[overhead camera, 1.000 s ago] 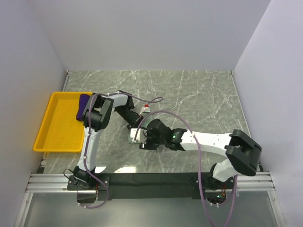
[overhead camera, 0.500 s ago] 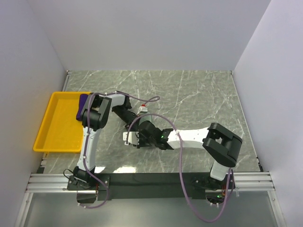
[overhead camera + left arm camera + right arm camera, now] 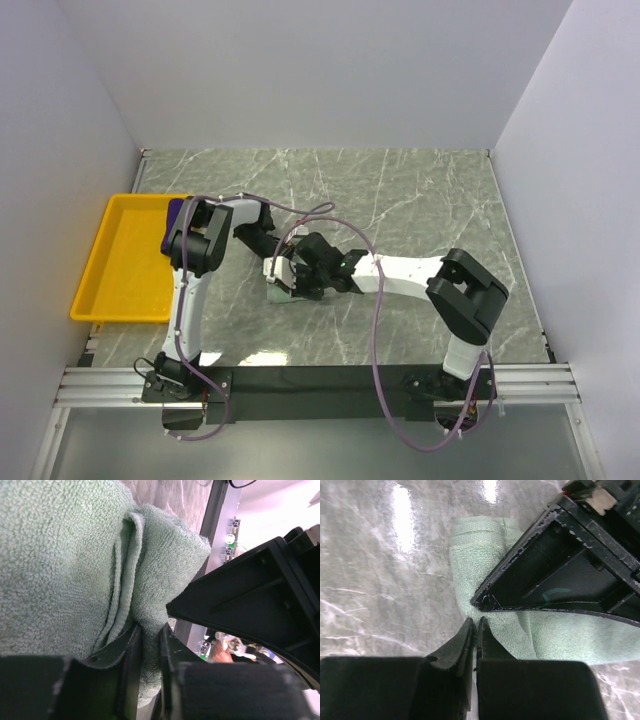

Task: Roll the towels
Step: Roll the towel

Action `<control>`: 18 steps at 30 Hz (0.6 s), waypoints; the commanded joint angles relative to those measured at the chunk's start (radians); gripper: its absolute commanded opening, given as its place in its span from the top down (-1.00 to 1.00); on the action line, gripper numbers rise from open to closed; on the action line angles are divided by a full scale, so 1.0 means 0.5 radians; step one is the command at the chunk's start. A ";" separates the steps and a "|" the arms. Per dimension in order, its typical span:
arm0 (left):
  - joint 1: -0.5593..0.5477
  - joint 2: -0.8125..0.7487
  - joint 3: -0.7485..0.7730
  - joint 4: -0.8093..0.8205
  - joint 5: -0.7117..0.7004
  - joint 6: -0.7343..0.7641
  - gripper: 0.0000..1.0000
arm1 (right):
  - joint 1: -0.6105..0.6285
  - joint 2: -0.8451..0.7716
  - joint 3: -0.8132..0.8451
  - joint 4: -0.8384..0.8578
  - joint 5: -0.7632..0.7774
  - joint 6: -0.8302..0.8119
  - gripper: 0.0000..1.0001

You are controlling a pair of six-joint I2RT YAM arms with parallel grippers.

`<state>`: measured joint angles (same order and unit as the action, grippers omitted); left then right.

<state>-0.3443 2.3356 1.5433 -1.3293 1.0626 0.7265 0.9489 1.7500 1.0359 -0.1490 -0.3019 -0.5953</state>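
Observation:
The pale mint green towel point(image 3: 279, 294) lies bunched on the marble between the two arms. In the left wrist view the mint towel point(image 3: 60, 565) fills the left side, and my left gripper point(image 3: 150, 636) is starting to open on a fold of it. My left gripper point(image 3: 277, 267) sits just behind the bundle. My right gripper point(image 3: 475, 622) is shut, its tips pressed against the near edge of the mint towel point(image 3: 480, 555); whether cloth is caught between them I cannot tell. My right gripper point(image 3: 295, 284) is beside the left one. The deep purple towel point(image 3: 176, 222) lies in the tray.
A yellow plastic tray point(image 3: 110, 290) stands at the left edge of the table. Purple cables loop above both arms. The left finger point(image 3: 545, 575) crosses the right wrist view close above the right jaws. White walls close in the table on three sides.
The right gripper has moved down onto the mint towel and closed its jaws. The right arm's elbow swung inward. The left gripper stayed on the towel.

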 commanded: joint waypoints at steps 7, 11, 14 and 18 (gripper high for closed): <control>0.142 -0.247 -0.190 0.351 -0.303 0.225 0.05 | -0.170 0.206 0.312 -0.592 -0.329 0.138 1.00; 0.345 -0.360 -0.181 0.299 -0.183 0.228 -0.12 | -0.226 0.218 0.340 -0.638 -0.430 0.178 1.00; 0.483 -0.474 -0.172 0.302 -0.110 0.176 -0.14 | -0.253 0.264 0.382 -0.693 -0.500 0.187 1.00; 0.667 -0.682 -0.184 0.385 -0.085 0.093 -0.16 | -0.324 0.377 0.511 -0.870 -0.690 0.206 1.00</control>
<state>-0.0536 2.1269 1.4521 -1.1770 1.0096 0.7822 0.8143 1.8721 1.2484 -0.4179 -0.5690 -0.5194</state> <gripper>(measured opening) 0.576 0.029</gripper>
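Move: The green towel's middle lies some 5 cm ahead of my left hand, 2 cm to its right and a couple of centimetres lower; my left fingers are already around the towel's folded edge. The purple towel is about 26 cm left and 15 cm ahead of that hand, the yellow tray's middle about 36 cm left and 8 cm ahead. From my right hand, shut on the same fold, the green towel's middle is about 5 cm ahead, 2 cm left and slightly lower. I open my left fingers to let go of the green towel's fold, lift a little, then sweep left and forward about 10 cm, speeding up, past the towel's left edge on the tray side, the fingers tipping some 20 degrees steeper. My right hand keeps its pinch on the fold almost in place, its fingertips tilting about 20 degrees back towards my base. ##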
